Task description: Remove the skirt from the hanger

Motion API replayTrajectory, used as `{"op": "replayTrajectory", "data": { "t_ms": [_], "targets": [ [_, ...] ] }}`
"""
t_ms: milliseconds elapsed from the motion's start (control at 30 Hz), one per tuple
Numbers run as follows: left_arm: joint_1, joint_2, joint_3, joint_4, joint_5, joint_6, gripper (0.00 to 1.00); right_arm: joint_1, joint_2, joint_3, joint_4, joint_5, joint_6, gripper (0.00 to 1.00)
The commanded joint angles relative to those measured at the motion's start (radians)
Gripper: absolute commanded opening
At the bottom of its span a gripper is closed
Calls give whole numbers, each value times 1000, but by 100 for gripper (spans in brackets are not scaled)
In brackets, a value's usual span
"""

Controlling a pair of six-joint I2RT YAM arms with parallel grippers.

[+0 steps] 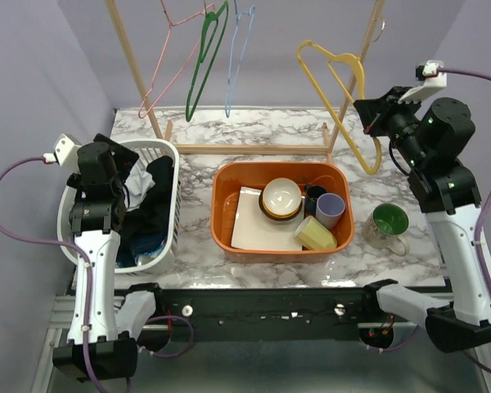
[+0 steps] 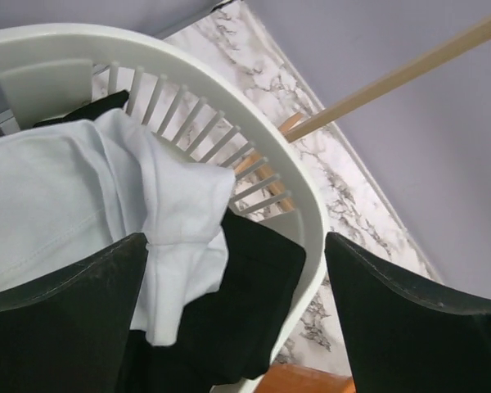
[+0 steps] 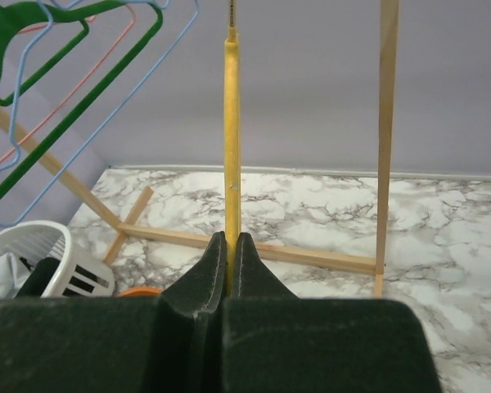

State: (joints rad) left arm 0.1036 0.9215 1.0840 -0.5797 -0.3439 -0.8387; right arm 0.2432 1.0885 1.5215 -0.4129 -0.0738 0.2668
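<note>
A black garment, apparently the skirt [image 1: 157, 190] [image 2: 258, 303], lies in the white laundry basket [image 1: 165, 149] [image 2: 229, 90] beside a white cloth [image 2: 82, 188], its edge near the rim. My left gripper [image 1: 114, 190] [image 2: 236, 246] hovers over the basket, open, holding nothing; the black cloth lies below the gap. The yellow hanger [image 1: 344, 82] [image 3: 231, 139] is bare and tilted by the rack's right post. My right gripper [image 1: 375, 121] [image 3: 231, 246] is shut on its shoulder.
An orange tub [image 1: 226, 184] in the middle holds a bowl, cups and a white sheet. A green mug [image 1: 389, 223] stands to its right. Pink, green and blue hangers [image 1: 206, 57] dangle from the wooden rack [image 1: 245, 149] at the back.
</note>
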Motion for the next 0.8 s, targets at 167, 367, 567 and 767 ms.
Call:
{"op": "replayTrajectory", "data": {
  "t_ms": [167, 367, 567, 767],
  "targets": [
    [-1, -39, 100, -43, 180, 128, 99, 106, 191, 207, 40, 184, -135, 1],
    [-8, -69, 106, -62, 169, 171, 99, 131, 300, 304, 85, 186, -170, 1],
    [-13, -79, 149, -68, 220, 196, 99, 139, 401, 400, 115, 213, -205, 1],
    [-15, -78, 182, -74, 243, 196, 99, 140, 447, 417, 197, 220, -242, 1]
  ]
}}
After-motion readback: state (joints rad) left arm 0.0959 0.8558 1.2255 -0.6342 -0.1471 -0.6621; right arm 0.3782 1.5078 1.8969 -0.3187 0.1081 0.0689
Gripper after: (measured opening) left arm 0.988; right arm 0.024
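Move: The right hand, with the yellow hanger pinched, has the rack's right post some 15 cm ahead and about 1 cm to its right, at hand height. The blue hanger hangs about 12 cm ahead and 24 cm left of the hand, 8 cm higher, with the green one 6 cm farther left. From the left hand, open over the basket, the post is roughly 17 cm ahead, 56 cm right and 17 cm up. Right hand carries the yellow hanger about 10 cm forward and leftward towards the rack, the left rising clear. ##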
